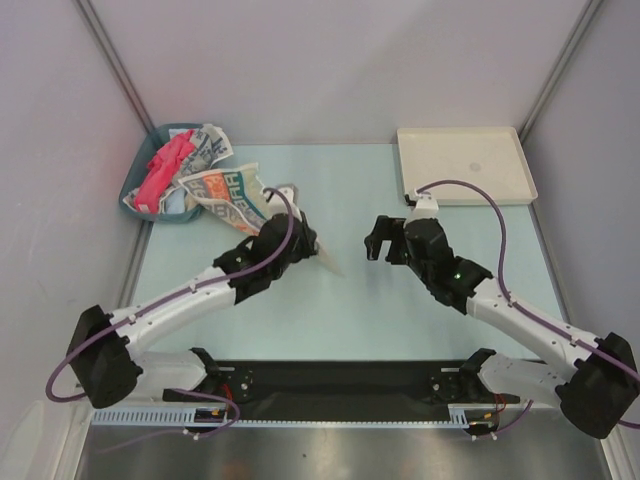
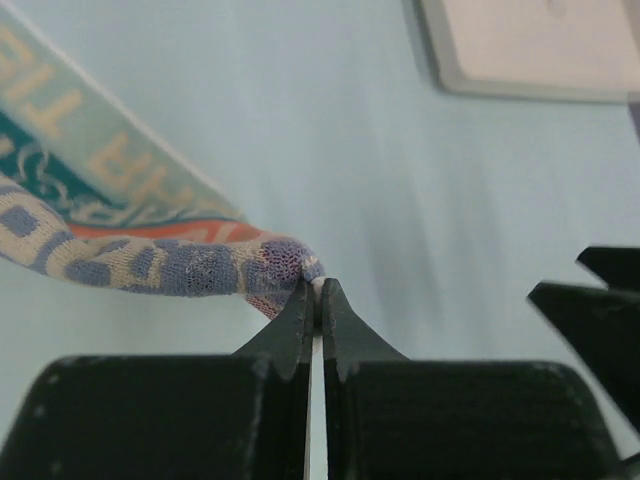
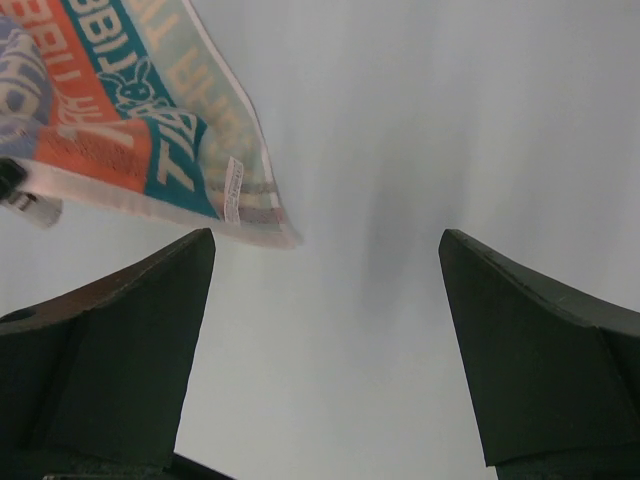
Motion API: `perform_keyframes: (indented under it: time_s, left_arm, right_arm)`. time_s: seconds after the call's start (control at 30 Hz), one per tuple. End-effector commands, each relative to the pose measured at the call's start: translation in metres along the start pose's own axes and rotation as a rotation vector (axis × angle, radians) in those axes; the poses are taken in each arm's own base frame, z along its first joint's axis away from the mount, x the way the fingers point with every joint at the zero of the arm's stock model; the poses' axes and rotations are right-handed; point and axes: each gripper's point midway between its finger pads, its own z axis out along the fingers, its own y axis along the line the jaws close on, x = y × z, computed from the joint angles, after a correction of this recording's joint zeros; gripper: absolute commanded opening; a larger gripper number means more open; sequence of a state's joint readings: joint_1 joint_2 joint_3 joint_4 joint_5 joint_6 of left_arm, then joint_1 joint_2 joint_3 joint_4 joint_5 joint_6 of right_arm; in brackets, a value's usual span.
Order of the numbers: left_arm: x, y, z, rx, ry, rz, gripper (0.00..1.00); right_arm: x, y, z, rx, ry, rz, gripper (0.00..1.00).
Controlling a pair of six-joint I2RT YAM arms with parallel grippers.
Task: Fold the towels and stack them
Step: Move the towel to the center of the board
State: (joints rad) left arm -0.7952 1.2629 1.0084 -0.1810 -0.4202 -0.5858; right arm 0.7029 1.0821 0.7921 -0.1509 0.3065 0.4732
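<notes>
The teal, white and orange lettered towel (image 1: pixel 228 193) stretches from the bin toward the table's middle. My left gripper (image 1: pixel 300 240) is shut on one corner of it, and in the left wrist view that gripper (image 2: pixel 316 287) pinches the towel's (image 2: pixel 130 225) blue-checked edge well above the table. A red-pink towel (image 1: pixel 165 165) and a blue-and-white patterned towel (image 1: pixel 210 148) lie crumpled in the bin. My right gripper (image 1: pixel 385 245) is open to the right of the held corner. The right wrist view has the right gripper (image 3: pixel 325 240) with nothing between its fingers and the lettered towel (image 3: pixel 130 110) at upper left.
A teal bin (image 1: pixel 140 170) sits at the table's back left corner. A white tray (image 1: pixel 465 165) lies at the back right, with its corner (image 2: pixel 540 50) also in the left wrist view. Grey walls close in the table on three sides.
</notes>
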Motion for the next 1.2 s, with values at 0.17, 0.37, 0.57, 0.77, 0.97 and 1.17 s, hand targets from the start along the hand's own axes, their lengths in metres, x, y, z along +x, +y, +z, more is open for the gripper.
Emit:
perform_keyframes:
  time_s: [0.17,0.37,0.57,0.77,0.97,1.17]
  left_arm:
    - [0.094,0.039,-0.018,-0.032,0.094,-0.186,0.00]
    - [0.147,0.056,-0.043,-0.056,0.175,-0.224,0.01]
    - [0.189,0.079,-0.064,-0.100,0.276,-0.258,0.00]
    - [0.209,0.094,-0.080,-0.130,0.326,-0.265,0.23]
    - [0.204,0.097,-0.091,-0.123,0.331,-0.274,0.52]
    - [0.209,0.110,-0.106,-0.196,0.377,-0.312,0.60]
  right_arm:
    - [0.066,-0.002,0.001,0.000,0.130,0.004,0.98]
    - [0.128,0.010,0.017,-0.012,0.250,-0.050,0.91]
    - [0.147,0.024,0.042,0.002,0.265,-0.084,0.88]
    - [0.149,0.028,0.064,0.038,0.254,-0.098,0.85]
    - [0.141,0.038,0.071,0.025,0.228,-0.080,0.80]
    - [0.142,0.037,0.080,0.051,0.236,-0.102,0.75]
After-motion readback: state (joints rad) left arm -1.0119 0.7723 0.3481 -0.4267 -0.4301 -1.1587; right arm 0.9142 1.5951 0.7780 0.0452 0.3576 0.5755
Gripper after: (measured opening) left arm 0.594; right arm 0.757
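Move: My left hand pinches one towel corner. The bare spot for that corner lies about 15 cm back, 6 cm left and 18 cm below; the towel basket stands 25 cm ahead, 37 cm left, some 14 cm lower. For my right hand, the towel's loose labelled corner hangs about 9 cm left, 2 cm back and 15 cm below, the pinched corner is some 16 cm left, about level, and the white tray lies 32 cm ahead, 24 cm right, 17 cm lower. Still pinching the towel corner, I swing my left hand down and back about 17 cm each, drifting left and tipping the fingers some 25 degrees further down, then open them low over the board to let go. My right hand drops about 15 cm and slides 8 cm left towards the labelled corner, easing back, then partly forward again, its wide-open fingers closing partway. ##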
